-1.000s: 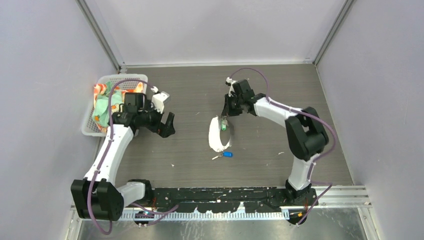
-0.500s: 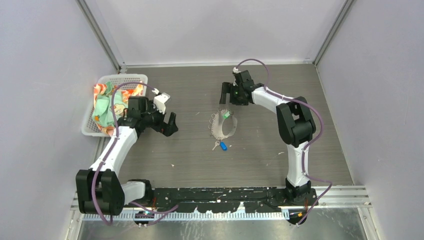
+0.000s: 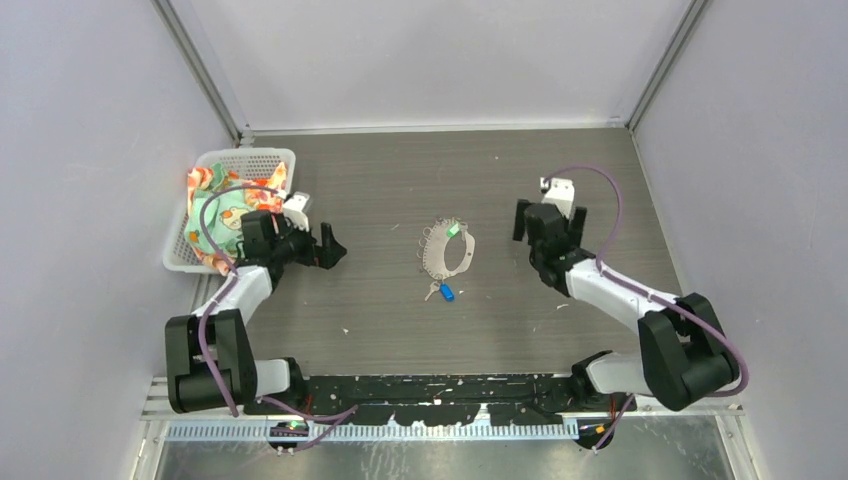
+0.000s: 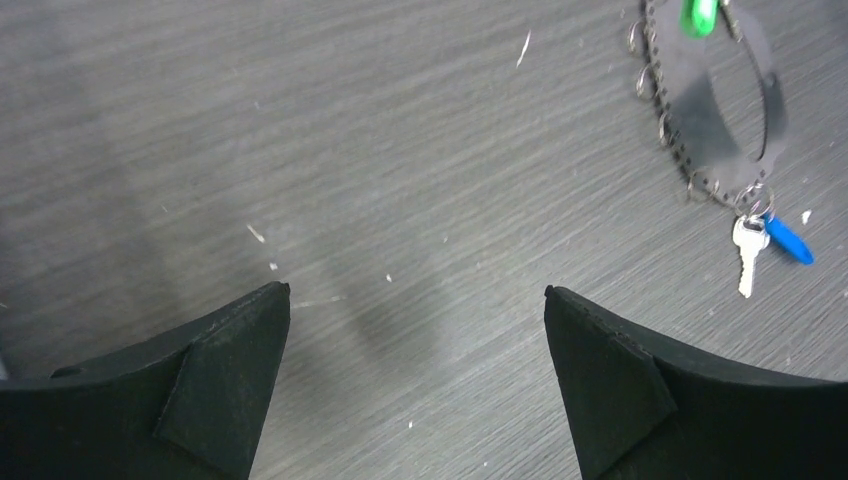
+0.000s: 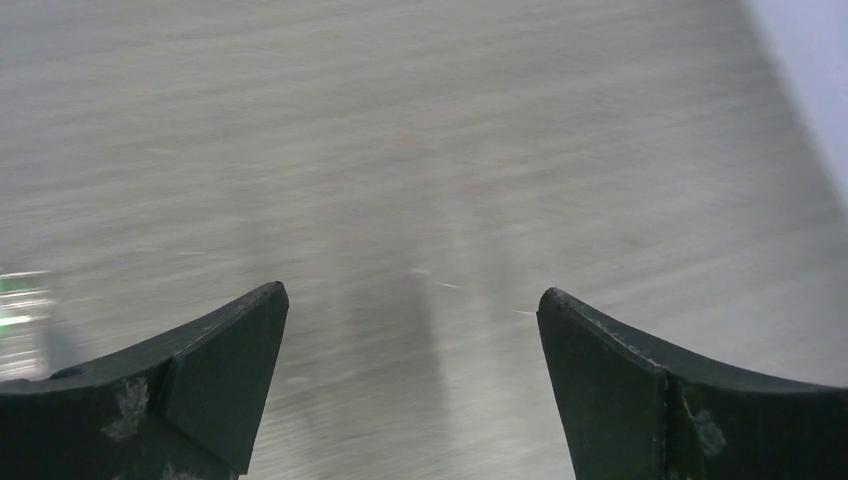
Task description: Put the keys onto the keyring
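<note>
The keyring, a flat grey loop with small rings along its edge, lies flat on the table in the middle. It also shows at the upper right of the left wrist view as the keyring. The green-headed key rests at its far edge and the blue-headed key at its near edge. In the left wrist view the green key and blue key both touch the loop. My left gripper is open, left of the ring. My right gripper is open and empty, right of it.
A white mesh basket holding crumpled coloured cloth stands at the far left by the wall, just behind my left wrist. Grey walls close in the dark wood-grain table on three sides. The right wrist view is motion-blurred.
My right gripper opened, let go of the keyring and swung away right. The ring now lies flat with both keys. My left arm moved lower.
</note>
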Motion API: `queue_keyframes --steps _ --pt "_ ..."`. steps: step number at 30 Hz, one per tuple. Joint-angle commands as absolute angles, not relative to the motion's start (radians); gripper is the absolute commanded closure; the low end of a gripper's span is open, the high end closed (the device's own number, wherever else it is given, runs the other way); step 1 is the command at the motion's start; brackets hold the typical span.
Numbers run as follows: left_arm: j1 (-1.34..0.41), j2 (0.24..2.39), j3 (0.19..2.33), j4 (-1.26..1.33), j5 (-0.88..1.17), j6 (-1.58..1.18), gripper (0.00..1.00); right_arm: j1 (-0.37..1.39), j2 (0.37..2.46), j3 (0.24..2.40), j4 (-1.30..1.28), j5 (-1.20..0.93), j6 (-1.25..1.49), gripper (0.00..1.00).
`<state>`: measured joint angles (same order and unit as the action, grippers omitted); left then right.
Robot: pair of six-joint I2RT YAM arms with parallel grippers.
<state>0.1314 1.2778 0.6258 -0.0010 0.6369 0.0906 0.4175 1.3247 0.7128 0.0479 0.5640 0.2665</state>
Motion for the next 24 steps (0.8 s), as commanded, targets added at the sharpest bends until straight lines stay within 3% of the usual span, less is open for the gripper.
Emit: queue_keyframes --steps 1,4,8,13,18,21,24 --pt "0.138 1.297 0.532 0.292 0.630 0.049 0.00 0.367 1.313 0.529 0.391 0.958 0.089 0.00" --pt "0.138 1.329 0.474 0.399 0.611 0.046 0.00 0.305 1.305 0.449 0.522 0.923 0.120 0.00" --pt "0.142 1.340 0.435 0.523 0.509 -0.019 0.00 0.243 1.377 0.329 0.883 0.871 0.099 0.00" --pt "0.141 1.326 0.262 0.904 0.447 -0.012 0.00 0.184 1.480 0.347 0.961 0.840 0.130 0.00" --pt "0.141 1.539 0.169 1.355 0.407 -0.056 0.00 0.175 1.509 0.323 1.021 0.777 0.115 0.00" --pt "0.159 1.634 0.190 1.411 0.389 -0.094 0.00 0.175 1.525 0.276 1.128 0.697 0.082 0.00" --pt "0.158 1.580 0.255 1.203 0.374 -0.090 0.00 0.126 1.545 0.251 1.150 0.541 0.112 0.00"
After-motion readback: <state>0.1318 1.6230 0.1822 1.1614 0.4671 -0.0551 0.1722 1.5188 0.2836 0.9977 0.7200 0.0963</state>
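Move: The finished keyring lies flat on the table, about 3 cm ahead, 19 cm left and 11 cm below the empty right hand. From that hand, the green tag is some 7 cm ahead and 17 cm left, while the blue tag is about 6 cm back and 19 cm left. The keyring is roughly 6 cm ahead, 22 cm right and 9 cm below the left hand. Both empty hands are heading for rest at the sides. The right swings about 12 cm to its right, away from the keyring, sinking some 5 cm and turning clockwise as its fingertips tilt up. The left sinks about 6 cm beside the keyring, edging left, tipping its fingers up and turning a little counter-clockwise. Both grippers stay wide open, touching nothing. ##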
